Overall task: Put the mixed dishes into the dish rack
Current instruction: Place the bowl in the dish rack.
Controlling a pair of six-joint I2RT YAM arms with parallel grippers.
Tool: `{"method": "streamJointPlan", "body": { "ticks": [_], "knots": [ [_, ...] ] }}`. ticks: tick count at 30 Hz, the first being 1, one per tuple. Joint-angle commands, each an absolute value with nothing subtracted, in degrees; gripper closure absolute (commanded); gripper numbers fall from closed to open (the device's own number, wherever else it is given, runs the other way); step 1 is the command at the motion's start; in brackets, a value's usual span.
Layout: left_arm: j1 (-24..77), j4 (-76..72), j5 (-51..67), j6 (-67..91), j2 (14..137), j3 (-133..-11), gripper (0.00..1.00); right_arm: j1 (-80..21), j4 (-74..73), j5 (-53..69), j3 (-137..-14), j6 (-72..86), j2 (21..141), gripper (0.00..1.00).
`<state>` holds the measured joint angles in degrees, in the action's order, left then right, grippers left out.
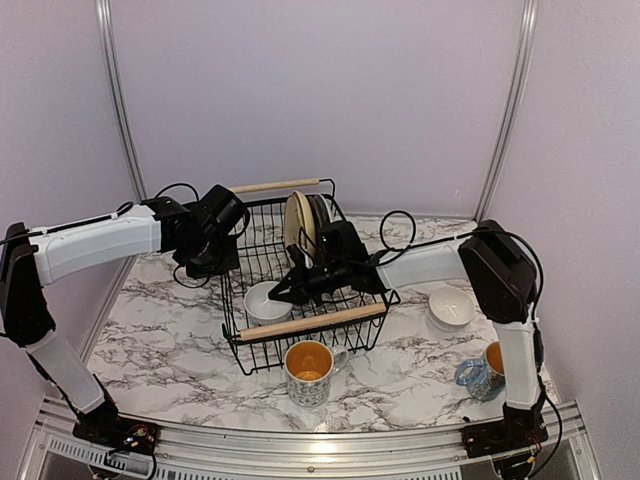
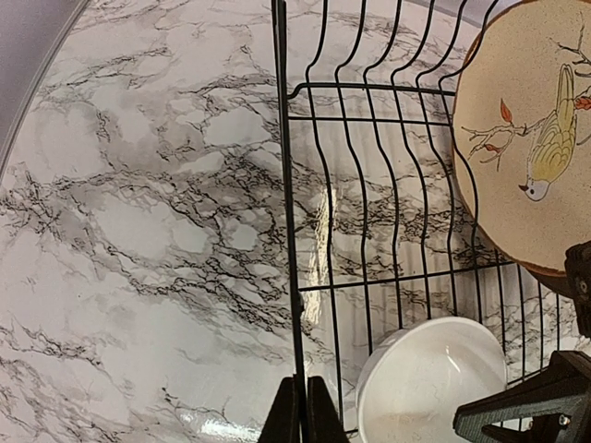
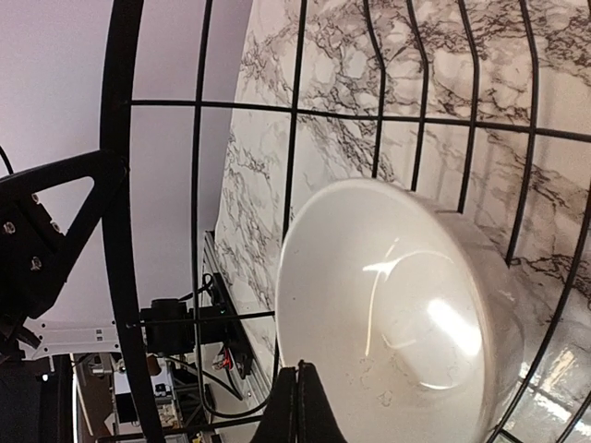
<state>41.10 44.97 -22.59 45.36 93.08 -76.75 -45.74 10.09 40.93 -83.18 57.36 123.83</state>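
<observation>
The black wire dish rack (image 1: 300, 325) with wooden bar handles stands mid-table. My left gripper (image 1: 226, 268) (image 2: 303, 413) is shut on the rack's left rim wire (image 2: 288, 231). A tan bird plate (image 1: 298, 222) (image 2: 531, 129) stands upright at the rack's back, with a darker plate (image 1: 321, 212) behind it. A small white bowl (image 1: 265, 300) (image 2: 429, 383) (image 3: 397, 314) lies tilted in the rack's front left corner. My right gripper (image 1: 276, 293) (image 3: 297, 408) reaches into the rack, shut, its tips by that bowl's rim with nothing seen between them.
An orange-lined mug (image 1: 309, 372) stands just in front of the rack. A second white bowl (image 1: 452, 305) sits to the rack's right. Another mug (image 1: 482, 374) is at the near right beside my right arm's base. Walls close in at the back and sides.
</observation>
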Motion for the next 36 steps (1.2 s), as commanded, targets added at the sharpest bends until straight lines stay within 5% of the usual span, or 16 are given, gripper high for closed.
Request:
{"method": "streamJointPlan", "body": {
  "ticks": [1,11,21,25,30,36],
  "knots": [
    [43.05,43.48,-17.78,40.67,91.33,-77.75,1.00,-46.30,5.96,38.87,-86.93,52.18,119.83,1.00],
    [42.89,46.14,-18.98,37.10,91.51,-83.87,1.00,-47.84,1.19,38.41,-92.46,43.51,115.73,0.77],
    [42.88,44.64,-13.79,38.87,92.46,-83.63,1.00,-47.73,-24.81,24.69,-102.77,-3.99,109.51,0.60],
    [42.89,41.62,-12.64,40.47,91.88,-80.57,1.00,-47.58,-29.01,18.82,-101.65,-20.03,108.09,0.39],
    [43.01,36.16,-8.96,42.88,90.95,-76.81,1.00,-46.71,-33.36,18.26,-104.40,-28.10,109.18,0.27],
    [43.14,31.05,-6.27,44.98,89.11,-72.47,1.00,-48.51,-40.35,18.95,-110.68,-28.64,114.36,0.31]
  ]
}}
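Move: The white bowl sits in the near left part of the rack, right by the right hand's shut fingertips, its middle about 2 cm left of them and 3 cm below. From that hand the standing plates are some 13 cm ahead and 8 cm right at about its height, and the orange-lined mug 14 cm back, 7 cm right and 6 cm lower. From the left hand the bowl lies about 10 cm right, 3 cm back and 8 cm down. The right hand leaves the bowl empty, climbing fast and almost straight up by about 17 cm out of the rack, then easing right some 5 cm and sinking about 3 cm as its shut fingers spread to roughly three quarters open and the wrist rolls some 75 degrees about the pointing direction, its upper side turning back and its leftward-pointing fingers dipping further down. Meanwhile the left hand keeps its shut fingers on the rack's left rim, lifts about a centimetre and comes back down, then draws the rim about a centimetre to the right. ##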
